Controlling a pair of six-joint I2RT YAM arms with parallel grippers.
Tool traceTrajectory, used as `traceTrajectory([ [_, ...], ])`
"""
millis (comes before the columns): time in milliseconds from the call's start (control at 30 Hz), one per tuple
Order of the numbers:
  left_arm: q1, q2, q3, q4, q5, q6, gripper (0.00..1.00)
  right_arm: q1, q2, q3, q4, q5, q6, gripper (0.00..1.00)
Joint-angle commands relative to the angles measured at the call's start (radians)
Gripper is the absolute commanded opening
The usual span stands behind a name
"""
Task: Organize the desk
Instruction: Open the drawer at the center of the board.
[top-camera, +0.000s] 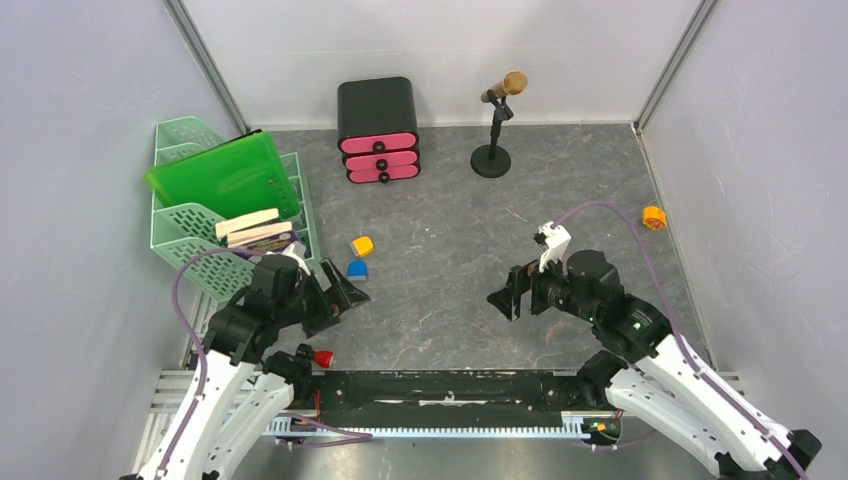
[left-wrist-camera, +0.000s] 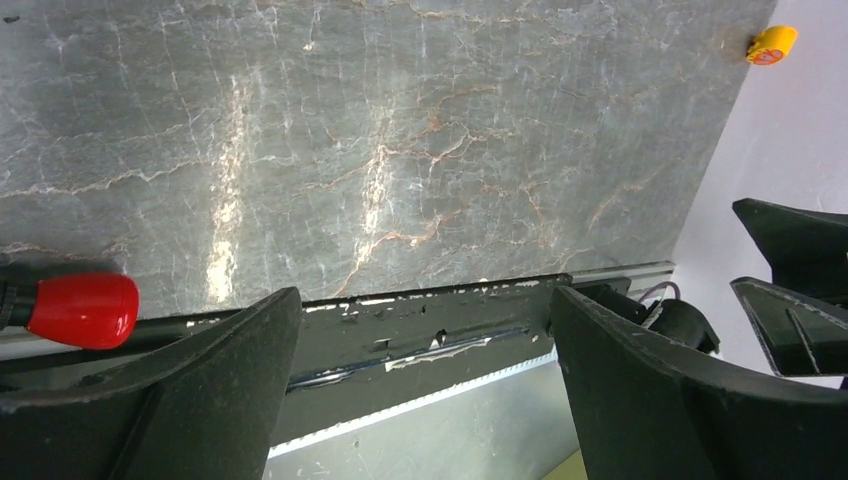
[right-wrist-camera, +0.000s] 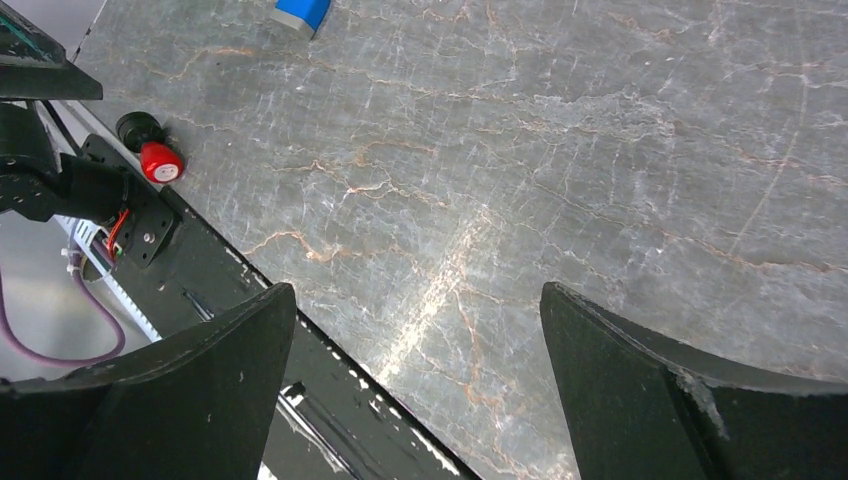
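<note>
The desk (top-camera: 450, 250) is a dark-grey marbled surface with pale veins. On it lie a small yellow piece (top-camera: 362, 245) and a blue piece (top-camera: 356, 268) at the left, and an orange piece (top-camera: 654, 217) by the right wall. My left gripper (top-camera: 350, 292) hovers near the front left, just below the blue piece, open and empty (left-wrist-camera: 425, 295). My right gripper (top-camera: 503, 295) hangs over the front middle, facing left, open with only bare desk between its fingers (right-wrist-camera: 416, 290). The blue piece (right-wrist-camera: 300, 12) shows at the top of the right wrist view, the orange piece (left-wrist-camera: 771, 44) in the left wrist view.
A mint-green tiered tray (top-camera: 190, 230) at the left holds a green folder (top-camera: 222, 175) and books (top-camera: 255, 230). A black drawer box with pink fronts (top-camera: 378, 130) and a microphone on a stand (top-camera: 497, 125) stand at the back. A red-and-black object lies on the desk just behind the front rail.
</note>
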Motion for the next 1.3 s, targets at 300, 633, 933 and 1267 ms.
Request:
traceTrajectory([
  [300, -0.001, 0.274, 0.175, 0.306, -0.142, 0.303, 1.0, -0.001, 0.267, -0.078, 0.42, -0.013, 0.055, 0.98],
  [633, -0.001, 0.68, 0.283, 0.543, -0.18, 0.38, 1.0, -0.005, 0.326, -0.11, 0.515, 0.116, 0.048, 0.98],
  [933, 0.0, 1.178, 0.707, 0.435, -0.21, 0.525, 1.0, -0.026, 0.384, -0.114, 0.519, 0.148, 0.025, 0.98],
  [1267, -0.001, 1.328, 0.746, 0.731, -0.272, 0.609, 1.0, -0.047, 0.473, -0.13, 0.645, 0.042, 0.091, 0.98],
])
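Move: The middle drawer's knob lies about 35 cm ahead of the left hand, some 4 cm to its right and 8 cm lower. Short of it on the table lie the blue block, about 13 cm ahead, and the yellow block, about 19 cm ahead, both roughly straight ahead and 14 cm below the hand. From the right hand the knob is about 33 cm ahead, 28 cm left and 11 cm lower. Left hand sweeps 30 cm forward towards the drawer knobs, fingers open, rolling steeper; right goes 10 cm forward and down. ##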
